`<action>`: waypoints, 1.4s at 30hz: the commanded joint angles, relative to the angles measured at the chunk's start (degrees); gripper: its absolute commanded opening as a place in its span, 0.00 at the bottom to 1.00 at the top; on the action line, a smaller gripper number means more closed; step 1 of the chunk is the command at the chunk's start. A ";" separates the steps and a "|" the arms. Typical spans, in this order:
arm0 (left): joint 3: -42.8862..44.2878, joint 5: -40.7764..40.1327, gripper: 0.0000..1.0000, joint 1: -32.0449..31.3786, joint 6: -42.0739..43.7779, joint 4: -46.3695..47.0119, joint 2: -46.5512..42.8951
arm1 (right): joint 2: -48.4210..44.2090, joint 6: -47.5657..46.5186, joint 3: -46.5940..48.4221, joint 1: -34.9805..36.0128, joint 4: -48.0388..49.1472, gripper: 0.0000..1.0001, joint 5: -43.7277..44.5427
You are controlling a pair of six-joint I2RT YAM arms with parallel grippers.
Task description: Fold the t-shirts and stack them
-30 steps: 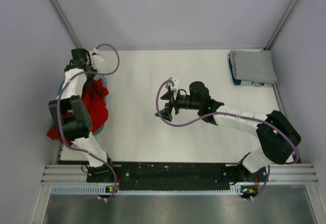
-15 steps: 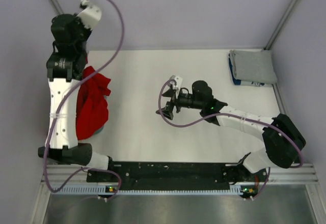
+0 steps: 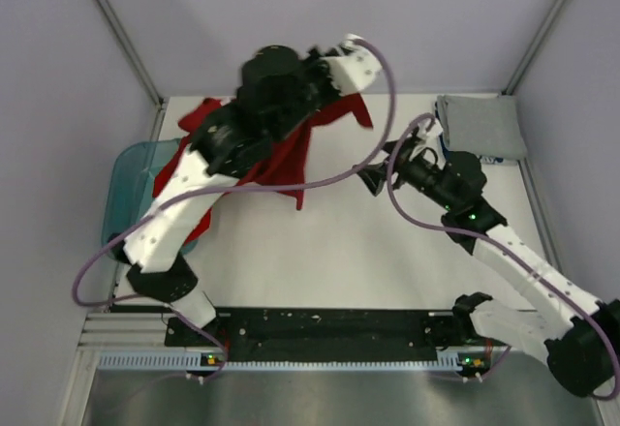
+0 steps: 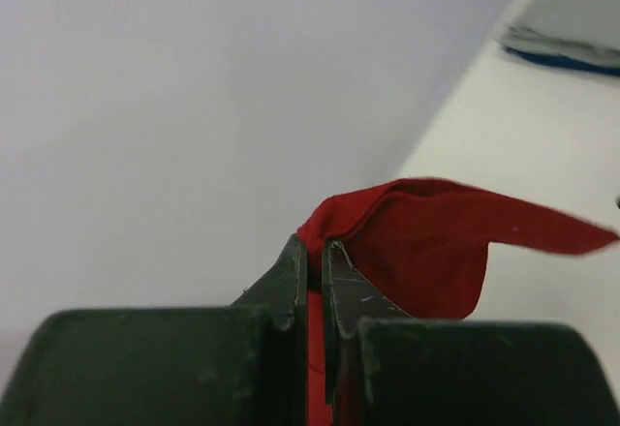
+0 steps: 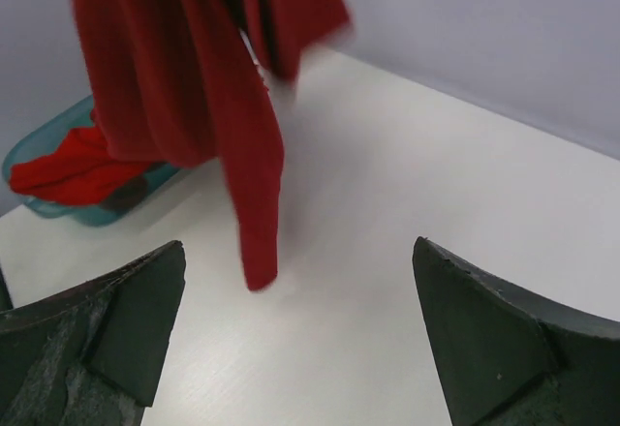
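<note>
My left gripper (image 4: 315, 244) is shut on a fold of a bright red t-shirt (image 3: 291, 150). It holds the shirt high over the back middle of the table, and the cloth hangs down in a long drape. The right wrist view shows the shirt's (image 5: 194, 87) lowest tip just above the white tabletop. My right gripper (image 3: 373, 179) is open and empty, to the right of the hanging shirt and facing it; its jaws stand wide apart (image 5: 300, 252). A folded grey t-shirt (image 3: 480, 126) lies at the back right corner.
A translucent teal tub (image 3: 126, 169) sits at the left edge with more red cloth (image 5: 68, 169) in it. A blue-edged folded item lies under the grey shirt. Grey walls close in the back and both sides.
My left arm has swung from over the tub at the left to the back middle, lifting the red shirt out and carrying it right. My right gripper has moved right and back.
</note>
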 commanded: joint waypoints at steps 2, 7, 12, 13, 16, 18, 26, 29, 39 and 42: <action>-5.70 18.06 0.00 -0.92 -10.46 -6.27 8.88 | -14.63 -1.80 -2.63 -1.52 -14.39 0.99 11.93; -11.24 28.49 0.99 -0.92 -10.82 -11.82 10.91 | -17.81 -5.40 -1.84 -1.61 -20.74 0.99 14.31; -18.71 20.39 0.99 4.69 -13.89 -13.39 5.74 | -10.36 -6.47 -0.79 -1.61 -20.22 0.99 8.62; -20.02 20.38 0.99 6.88 -15.11 -14.36 4.42 | -7.82 -6.55 -0.35 -1.52 -19.35 0.98 6.69; -24.33 18.80 0.99 15.66 -17.84 -18.57 -0.15 | 2.09 -7.95 3.42 1.01 -18.90 0.98 7.53; -28.63 17.84 0.99 21.91 -18.11 -21.21 -4.09 | 10.00 -9.27 8.50 4.69 -22.48 0.98 10.95; -58.59 5.29 0.99 32.12 -15.13 -23.08 -25.19 | 40.51 -11.30 29.87 9.72 -33.22 0.96 18.96; -68.52 2.19 0.99 38.78 -12.67 -16.76 -28.28 | 49.57 -12.00 37.25 11.30 -37.87 0.96 20.02; -75.15 10.35 0.99 49.88 -13.72 2.05 -18.81 | 56.28 -6.56 35.43 10.35 -39.21 0.48 19.87; -73.22 15.19 0.99 52.41 -13.98 2.07 -15.29 | 54.35 -4.63 31.58 7.89 -38.07 0.02 18.89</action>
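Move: The red t-shirt hangs from the left hand's shut fingers, its middle roughly 12 cm left of that hand, 2 cm nearer the base and 20 cm lower; the open table it is going to lies about 54 cm below, 4 cm ahead and 8 cm left. From the open right hand the shirt's middle is some 19 cm left, 1 cm ahead and 5 cm higher; the bin is about 52 cm left and 4 cm ahead, the grey stack 30 cm right and 23 cm ahead, both some 27 cm lower. The left fingers let go of the red t-shirt early in a quick downward, rightward sweep of nearly 30 cm, then the open hand swings about 40 cm left and farther down towards the bin, tipping to point steeply down. The right hand first draws aside to the right and slightly up, then drops some 30 cm, forward and left, tilting down, and pinches the shirt. ##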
